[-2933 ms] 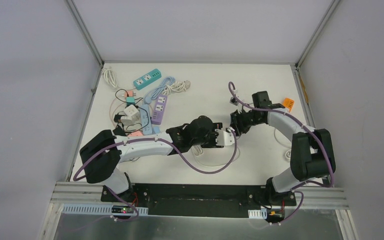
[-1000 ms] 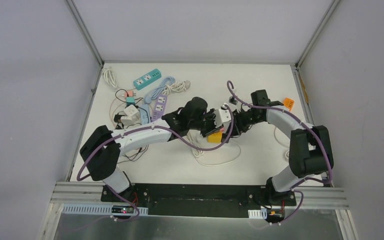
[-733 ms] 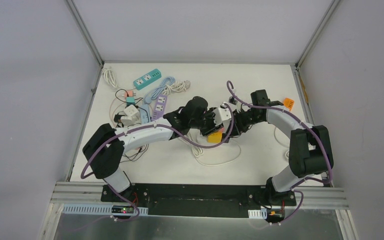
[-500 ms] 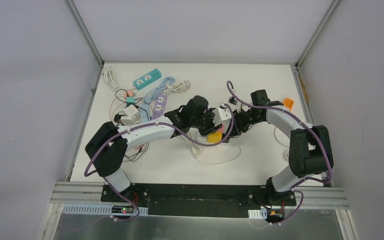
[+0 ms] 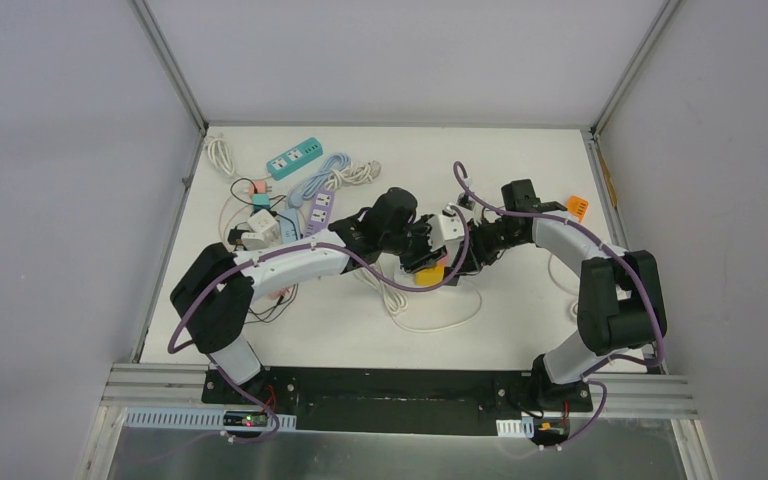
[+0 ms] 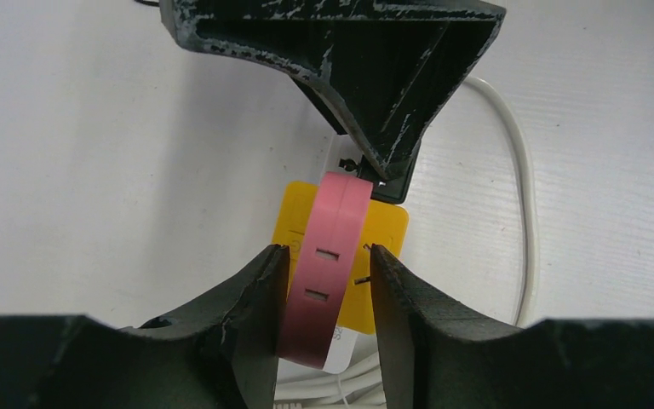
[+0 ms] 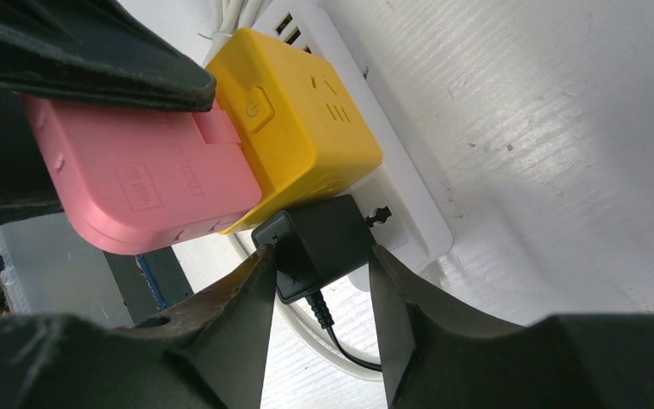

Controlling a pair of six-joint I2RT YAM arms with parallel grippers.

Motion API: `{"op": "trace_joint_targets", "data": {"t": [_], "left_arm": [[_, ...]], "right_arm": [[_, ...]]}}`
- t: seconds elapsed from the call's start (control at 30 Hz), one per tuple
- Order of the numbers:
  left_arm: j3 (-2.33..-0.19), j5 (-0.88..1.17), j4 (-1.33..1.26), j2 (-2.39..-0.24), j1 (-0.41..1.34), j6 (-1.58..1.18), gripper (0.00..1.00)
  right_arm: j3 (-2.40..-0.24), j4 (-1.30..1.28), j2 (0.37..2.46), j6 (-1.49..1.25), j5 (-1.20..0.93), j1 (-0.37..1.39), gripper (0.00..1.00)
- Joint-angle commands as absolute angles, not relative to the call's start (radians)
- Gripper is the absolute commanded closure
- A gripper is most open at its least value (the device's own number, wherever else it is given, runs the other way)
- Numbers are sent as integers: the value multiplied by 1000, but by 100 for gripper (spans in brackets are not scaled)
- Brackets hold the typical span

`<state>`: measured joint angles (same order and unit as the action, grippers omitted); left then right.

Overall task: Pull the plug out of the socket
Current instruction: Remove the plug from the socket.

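Observation:
A white socket strip (image 7: pixel 413 217) lies on the table with a yellow cube socket (image 7: pixel 306 128) and a pink adapter (image 7: pixel 136 187) on it. A black plug (image 7: pixel 319 243) with a thin black lead sits against the strip's end. My right gripper (image 7: pixel 321 253) is shut on this plug, both fingers pressed to its sides. My left gripper (image 6: pixel 328 251) straddles the pink adapter (image 6: pixel 328 281) from above. One finger touches it and a gap shows at the other, so the jaws stand open. In the top view both grippers meet at mid-table over the yellow cube (image 5: pixel 426 277).
A white cable (image 5: pixel 440 318) loops in front of the strip. At the back left lie a teal power strip (image 5: pixel 294 159), a purple one (image 5: pixel 318 218), white cube adapters (image 5: pixel 258 228) and coiled cords (image 5: pixel 220 152). An orange piece (image 5: pixel 576 208) sits at the right edge.
My left gripper's jaws have closed a little around the pink adapter, and the left arm's elbow has shifted slightly right. The right gripper stays clamped on the black plug.

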<state>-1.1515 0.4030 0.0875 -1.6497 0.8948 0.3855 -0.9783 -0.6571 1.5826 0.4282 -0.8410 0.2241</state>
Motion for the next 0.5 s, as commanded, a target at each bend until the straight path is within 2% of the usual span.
{"op": "trace_joint_targets", "data": {"t": [0.0,0.13,0.23,0.37,0.47], "left_arm": [[-1192,479,58,-1660,886,403,60],[-1193,491,64,-1671,885,401,62],[-1196,494,67,-1678,884,395,74],[-1200,489,71,-1680,879,379,100],[-1193,480,69,-1673,878,369,100]], "right_arm": [[-988,-682,1601,471,-785,219,54],[-988,-684,1600,471,-787,219,54],[-989,-684,1600,471,-791,216,53],[-992,-686,1598,465,-803,213,52],[-995,-688,1599,451,-839,195,49]]}}
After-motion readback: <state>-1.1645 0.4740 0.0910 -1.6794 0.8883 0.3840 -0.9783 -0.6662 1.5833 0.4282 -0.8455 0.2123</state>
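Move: The pink plug sits between the left hand's open fingers, its middle about 1 cm back, 1 cm right and 1 cm below. Under it are the yellow plug, some 2 cm back, level sideways and 5 cm below the hand, and the black adapter, roughly 3 cm back, 5 cm right and 6 cm below. From the right hand, the pink plug is about 2 cm back, 4 cm left and 4 cm higher. The left hand eases about 1 cm back, right and down, closing its fingers to pinch the pink plug's sides. ##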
